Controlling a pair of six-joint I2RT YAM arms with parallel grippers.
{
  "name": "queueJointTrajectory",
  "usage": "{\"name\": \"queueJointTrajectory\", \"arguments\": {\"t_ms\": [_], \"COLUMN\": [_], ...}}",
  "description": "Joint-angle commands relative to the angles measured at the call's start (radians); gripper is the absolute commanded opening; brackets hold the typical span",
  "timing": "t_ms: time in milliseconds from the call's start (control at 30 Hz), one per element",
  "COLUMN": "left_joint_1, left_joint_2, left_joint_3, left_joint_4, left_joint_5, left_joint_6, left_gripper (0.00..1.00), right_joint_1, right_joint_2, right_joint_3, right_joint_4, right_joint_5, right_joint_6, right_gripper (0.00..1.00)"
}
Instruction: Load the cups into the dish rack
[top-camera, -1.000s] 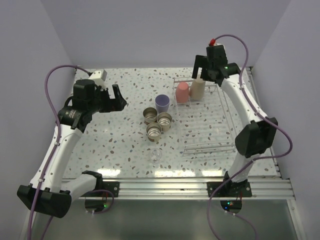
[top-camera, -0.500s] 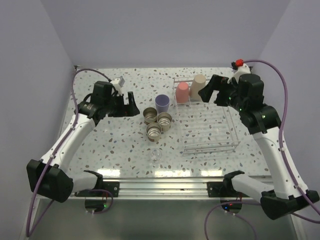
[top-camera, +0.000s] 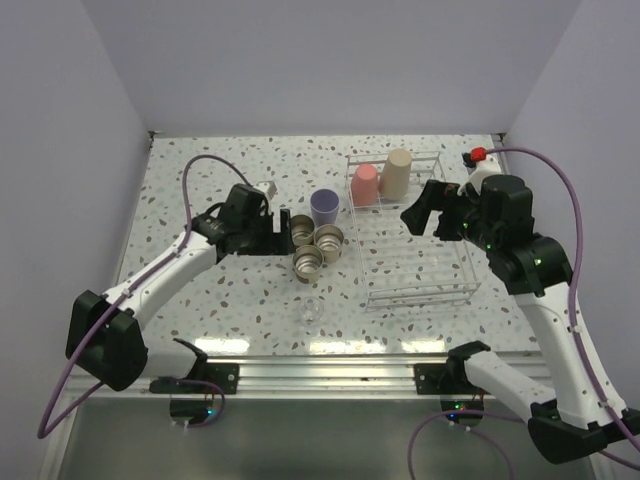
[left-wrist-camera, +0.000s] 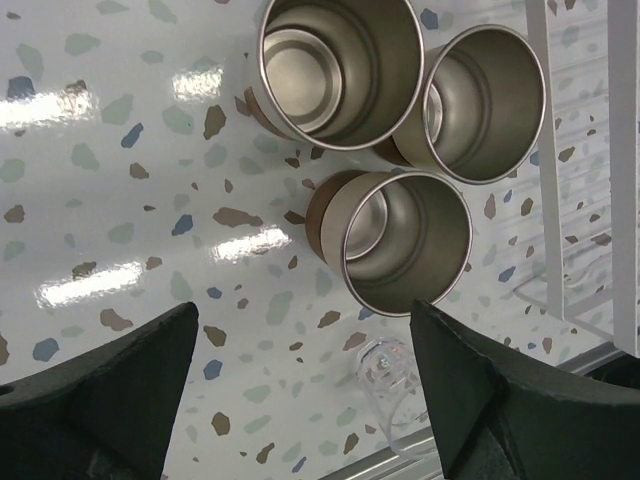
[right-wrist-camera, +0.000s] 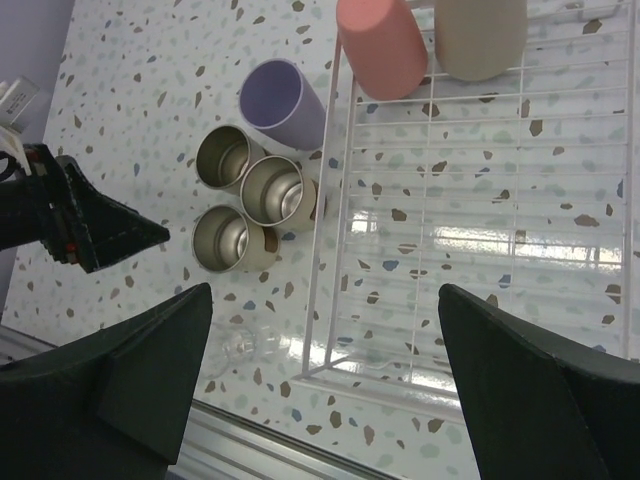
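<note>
A pink cup (top-camera: 363, 184) and a taller tan cup (top-camera: 397, 173) stand upside down in the far left corner of the clear dish rack (top-camera: 420, 295). On the table to its left are a lavender cup (top-camera: 324, 207) and three short beige cups with shiny insides (top-camera: 308, 262), all mouth up. My left gripper (top-camera: 283, 235) is open just left of the beige cups (left-wrist-camera: 405, 240), with nothing between its fingers (left-wrist-camera: 500, 390). My right gripper (top-camera: 425, 215) hangs open above the rack (right-wrist-camera: 325, 230), holding nothing; the pink (right-wrist-camera: 380, 45), tan (right-wrist-camera: 480, 35) and lavender (right-wrist-camera: 285, 100) cups show below it.
A small clear plastic cup (top-camera: 313, 310) stands between the beige cups and the table's front rail (top-camera: 330, 370); it also shows in the left wrist view as a clear cup (left-wrist-camera: 385, 375). Walls close the table on the left, back and right.
My left gripper has swung right across the table up to the beige cups. My right gripper has left the tan cup at the rack's back and come nearer, over the rack's right side.
</note>
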Motion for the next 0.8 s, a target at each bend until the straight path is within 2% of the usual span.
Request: {"name": "queueJointTrajectory", "arguments": {"t_ms": [0,233,500,733,767], "left_joint_1": [-0.038,-0.091,-0.101,-0.104,-0.106], "left_joint_2": [-0.008,0.023,0.083,0.124,0.129], "left_joint_3": [-0.044,-0.084,-0.070,-0.055,-0.049], "left_joint_4": [0.067,0.137,0.162,0.173,0.173], "left_joint_5": [-0.037,-0.038,-0.055,-0.057,-0.055], "left_joint_6": [-0.056,-0.105,-0.108,-0.100,-0.097], "left_gripper": [0.89,0.86,0.79,0.54,0.54], "right_joint_1": [0.033,0.041,0.042,0.042,0.042], "right_joint_2": [0.018,0.027,0.023,0.009,0.007], "right_joint_3": [0.025,0.003,-0.008,-0.031,-0.035], "right_joint_4": [-0.021,0.013,0.016,0.011,0.011], "right_joint_5": [-0.004,-0.030,-0.014,0.001,0.001], "right_joint_6": [-0.029,-0.015,-0.014,-0.018,-0.018], "right_gripper": [0.98,0.98,0.98,0.98,0.98]}}
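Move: The front steel cup, nearest the robot of the three, lies about 8 cm to the left hand's right, 2 cm ahead and some 9 cm below it. Beyond that cup stand the left rear steel cup, about 10 cm ahead and 6 cm right of the hand, and the right rear steel cup, 8 cm ahead and 12 cm right. The clear glass is 8 cm back and 9 cm right. From the right hand, the front steel cup is some 24 cm left, 4 cm ahead and 28 cm below. Down about 5 cm and to the right nearly 3 cm, the left hand sinks towards the near left side of the front steel cup's rim, easing back a little at first. The fingers, almost fully open, narrow to roughly half, the right one coming over the rim and the left staying outside the cup; touch can't be made out. ##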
